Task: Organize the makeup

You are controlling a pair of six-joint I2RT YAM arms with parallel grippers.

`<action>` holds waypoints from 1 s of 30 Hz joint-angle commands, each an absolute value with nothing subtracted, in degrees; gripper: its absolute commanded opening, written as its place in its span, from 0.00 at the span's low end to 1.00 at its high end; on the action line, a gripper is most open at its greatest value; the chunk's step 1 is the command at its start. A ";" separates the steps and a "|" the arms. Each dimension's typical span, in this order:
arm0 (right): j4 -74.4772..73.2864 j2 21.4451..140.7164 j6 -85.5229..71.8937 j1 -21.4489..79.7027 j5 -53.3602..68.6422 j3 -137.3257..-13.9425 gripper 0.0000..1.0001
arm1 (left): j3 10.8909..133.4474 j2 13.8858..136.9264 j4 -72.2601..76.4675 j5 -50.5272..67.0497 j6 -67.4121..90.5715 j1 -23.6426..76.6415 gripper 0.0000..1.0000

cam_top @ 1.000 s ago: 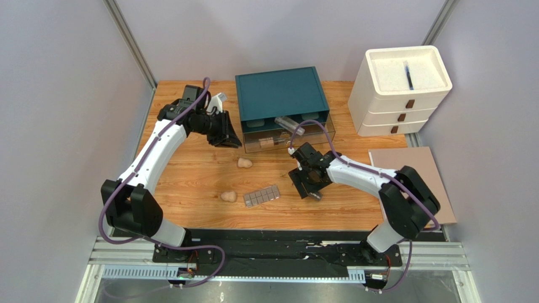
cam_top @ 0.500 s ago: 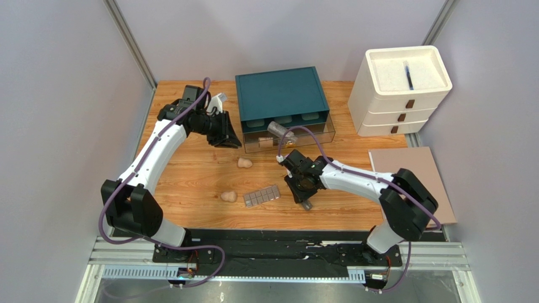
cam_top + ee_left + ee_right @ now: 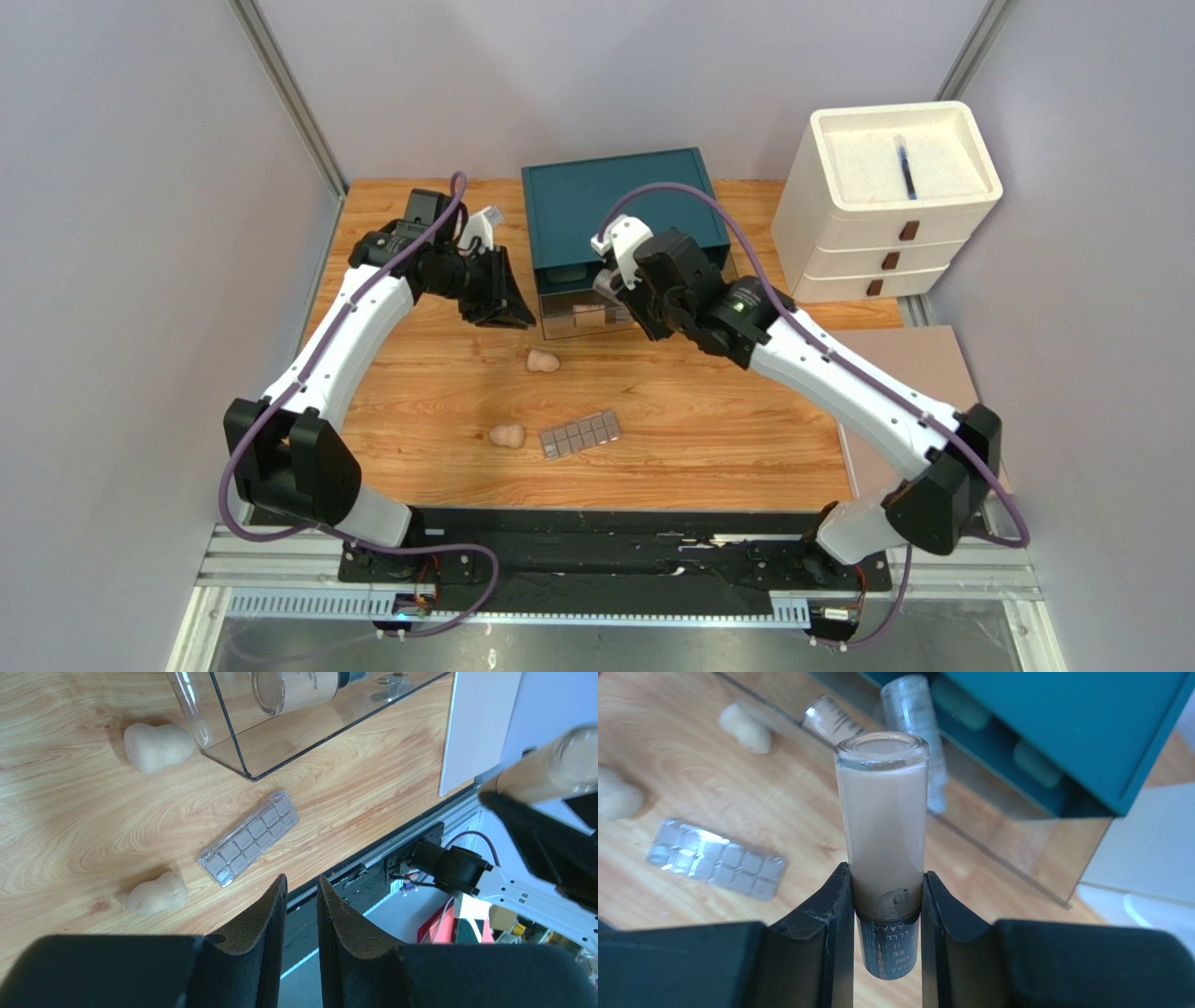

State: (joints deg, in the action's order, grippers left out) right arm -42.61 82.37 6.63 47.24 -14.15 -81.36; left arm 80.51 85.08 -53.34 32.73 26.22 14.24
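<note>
My right gripper (image 3: 885,876) is shut on a tan tube (image 3: 882,819) with a dark cap, gripped low near the cap. In the top view the right gripper (image 3: 630,284) hangs over the clear drawer (image 3: 561,321) pulled out of the teal box (image 3: 617,196). Two more tubes (image 3: 917,714) lie in that drawer. Two beige sponges (image 3: 542,361) (image 3: 507,436) and the gridded palette (image 3: 581,434) rest on the wood. My left gripper (image 3: 500,296) hovers left of the drawer, its jaws narrowly apart with nothing between them; its own view shows the palette (image 3: 249,838) and both sponges (image 3: 156,744).
A white drawer unit (image 3: 884,196) stands at the back right. A flat grey-brown board (image 3: 919,399) lies along the right edge of the table. The table's front edge and black rail (image 3: 365,875) sit just past the palette.
The right gripper shut on the tube down at the table's middle right, then rose and swung back-left to the teal box's drawer. The left arm has not moved.
</note>
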 commanded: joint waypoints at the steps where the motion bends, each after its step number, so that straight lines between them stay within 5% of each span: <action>1: -37.80 89.46 18.01 45.44 -16.61 -87.52 0.00 | 81.04 84.11 -52.65 33.31 25.40 14.41 0.28; 20: -38.05 107.49 22.85 44.47 -18.73 -102.13 0.15 | 81.91 84.37 -53.17 33.31 25.31 14.41 0.28; 22: -38.85 107.40 22.41 44.47 -17.23 -101.87 0.39 | 82.26 84.73 -53.35 33.22 25.23 14.41 0.28; 30: -37.44 105.73 17.59 44.56 -19.77 -100.28 0.68 | 83.49 85.43 -53.53 33.14 25.05 14.41 0.28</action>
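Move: The right hand already holds the dark-capped bottle; the open part of the clear drawer, where it is being taken, lies about 9 cm ahead, 3 cm left and 20 cm below. Inside it, the silver-necked bottle lies some 7 cm ahead and 8 cm left of the hand, the ridged clear tube about 11 cm ahead and 1 cm left. Outside, the near white puff is 16 cm left and 1 cm ahead. From the left hand, the drawer is roughly 10 cm ahead, 15 cm right and 20 cm below. Forward about 10 cm, with some 5 cm of drift to the left and about as much down, the right hand carries the dark-capped bottle over the open clear drawer, the hand's left side tipping down by about 15 degrees. Its forward reach settles there, then the fingers open wide and let go of the bottle above the drawer floor. ##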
